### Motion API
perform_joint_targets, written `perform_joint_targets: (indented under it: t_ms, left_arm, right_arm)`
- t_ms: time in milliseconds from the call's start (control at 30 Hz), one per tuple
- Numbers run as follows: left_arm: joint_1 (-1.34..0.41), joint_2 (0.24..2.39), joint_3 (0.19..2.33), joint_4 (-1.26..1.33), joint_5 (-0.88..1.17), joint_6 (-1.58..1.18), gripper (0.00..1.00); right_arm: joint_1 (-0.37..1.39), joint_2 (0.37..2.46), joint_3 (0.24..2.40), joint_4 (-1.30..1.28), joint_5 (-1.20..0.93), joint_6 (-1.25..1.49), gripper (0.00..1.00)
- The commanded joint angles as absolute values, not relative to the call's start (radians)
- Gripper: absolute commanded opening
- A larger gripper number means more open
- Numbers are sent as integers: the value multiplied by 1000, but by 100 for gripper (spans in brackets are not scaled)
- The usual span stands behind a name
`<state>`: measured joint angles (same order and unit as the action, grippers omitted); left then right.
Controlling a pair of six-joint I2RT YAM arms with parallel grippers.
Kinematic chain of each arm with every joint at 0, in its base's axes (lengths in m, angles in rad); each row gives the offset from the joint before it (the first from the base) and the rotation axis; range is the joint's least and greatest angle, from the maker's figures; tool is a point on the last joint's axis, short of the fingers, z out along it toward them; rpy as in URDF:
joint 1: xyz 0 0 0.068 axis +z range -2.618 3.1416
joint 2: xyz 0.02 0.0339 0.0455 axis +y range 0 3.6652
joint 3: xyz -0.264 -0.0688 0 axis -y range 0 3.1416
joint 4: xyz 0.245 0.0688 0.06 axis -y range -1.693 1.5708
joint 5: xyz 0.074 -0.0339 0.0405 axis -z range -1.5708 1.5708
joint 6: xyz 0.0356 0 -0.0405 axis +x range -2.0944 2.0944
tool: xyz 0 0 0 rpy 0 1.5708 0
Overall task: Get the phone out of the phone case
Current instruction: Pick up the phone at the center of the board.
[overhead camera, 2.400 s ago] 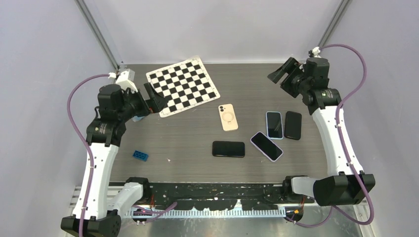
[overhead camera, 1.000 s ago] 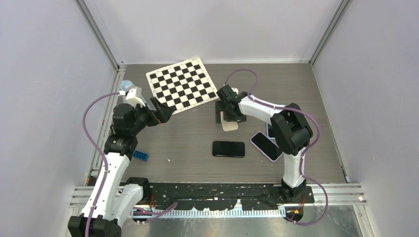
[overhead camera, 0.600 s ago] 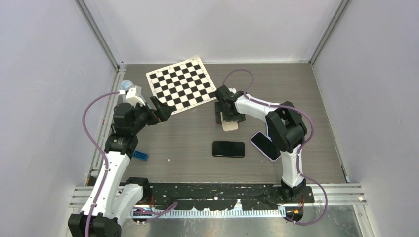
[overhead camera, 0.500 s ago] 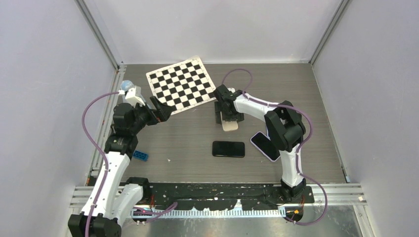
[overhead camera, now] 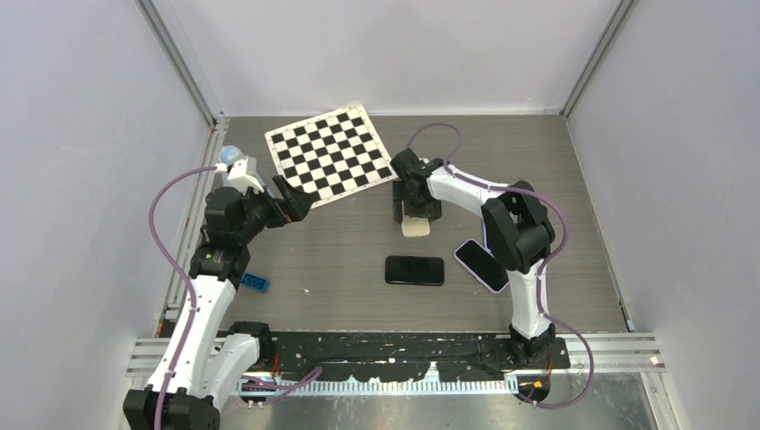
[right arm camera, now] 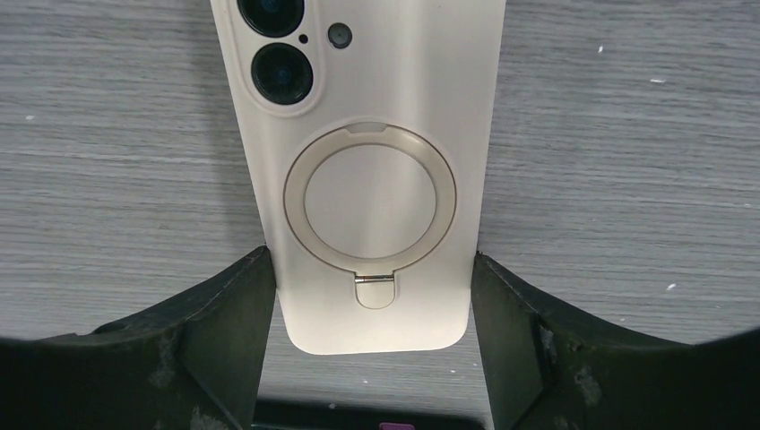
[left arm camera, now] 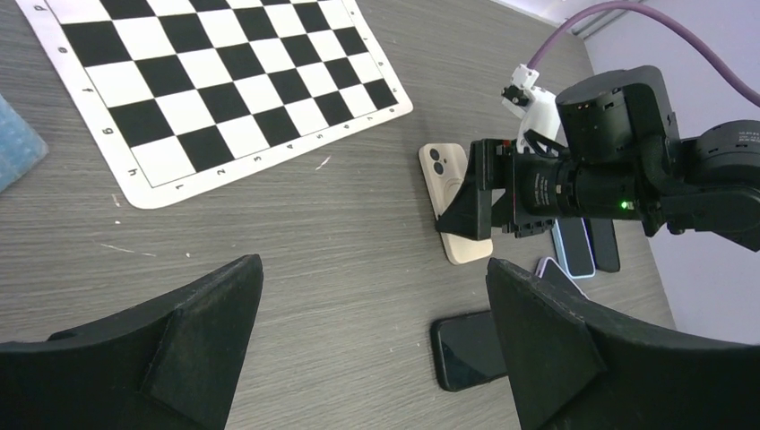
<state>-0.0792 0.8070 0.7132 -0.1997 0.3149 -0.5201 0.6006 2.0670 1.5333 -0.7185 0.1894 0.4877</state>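
The beige phone case (right arm camera: 376, 179) with the phone in it lies back up on the table, camera lenses and ring stand showing. In the top view only its near end (overhead camera: 416, 227) shows below my right gripper (overhead camera: 415, 211). My right gripper (right arm camera: 370, 262) is down over the case, with a finger pressed against each long side, so it is shut on it. The left wrist view shows the case (left arm camera: 446, 166) under that gripper as well. My left gripper (overhead camera: 291, 199) hangs open over the mat's near corner with nothing between its fingers (left arm camera: 206, 305).
A chessboard mat (overhead camera: 332, 154) lies at the back left. A black phone (overhead camera: 415, 270) lies face up near the middle, a purple-cased phone (overhead camera: 479, 264) to its right. Two more phones (left arm camera: 574, 249) lie behind the right arm. A blue brick (overhead camera: 254, 281) sits at the left.
The right arm swung in from the back right and came down over the beige case; in the last second its jaws narrowed onto the case's sides. The left arm has come down a little.
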Motion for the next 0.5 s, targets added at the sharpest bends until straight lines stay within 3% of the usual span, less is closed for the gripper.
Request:
perform_joint_targets:
  t_ms: [0, 333, 467]
  left_arm:
    - [-82, 828, 747, -176, 393, -546, 98]
    - [-94, 963, 642, -39, 498, -771, 96]
    - [-107, 1017, 651, -57, 491, -802, 94]
  right_arm:
    - [574, 1971, 1506, -532, 7, 564, 49]
    - [509, 1895, 1346, -182, -428, 768, 49]
    - [508, 1906, 1286, 69, -607, 894, 49]
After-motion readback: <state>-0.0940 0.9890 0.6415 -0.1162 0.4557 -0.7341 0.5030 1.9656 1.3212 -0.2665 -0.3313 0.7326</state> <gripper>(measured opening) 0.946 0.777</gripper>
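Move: The right fingers are already shut on the long edges of the phone, whose middle lies about 2 cm ahead of the hand and a centimetre below. From that hand, the black phone is about 15 cm back and level sideways, the chessboard's middle some 19 cm ahead and 25 cm left, the left gripper roughly 27 cm left, 6 cm back and 20 cm higher. From the left hand, the pinched phone lies about 8 cm ahead, 27 cm right and 22 cm below. Keeping its pinch on the phone's two long edges, the right hand carries it some 7 cm left towards the left gripper while rising about 3 cm, picking up speed and rolling nearly 40 degrees so its fingertips swing left. The left hand, open and empty, sinks about 6 cm and shifts 3 cm right to meet it, tipping its fingers further down. ##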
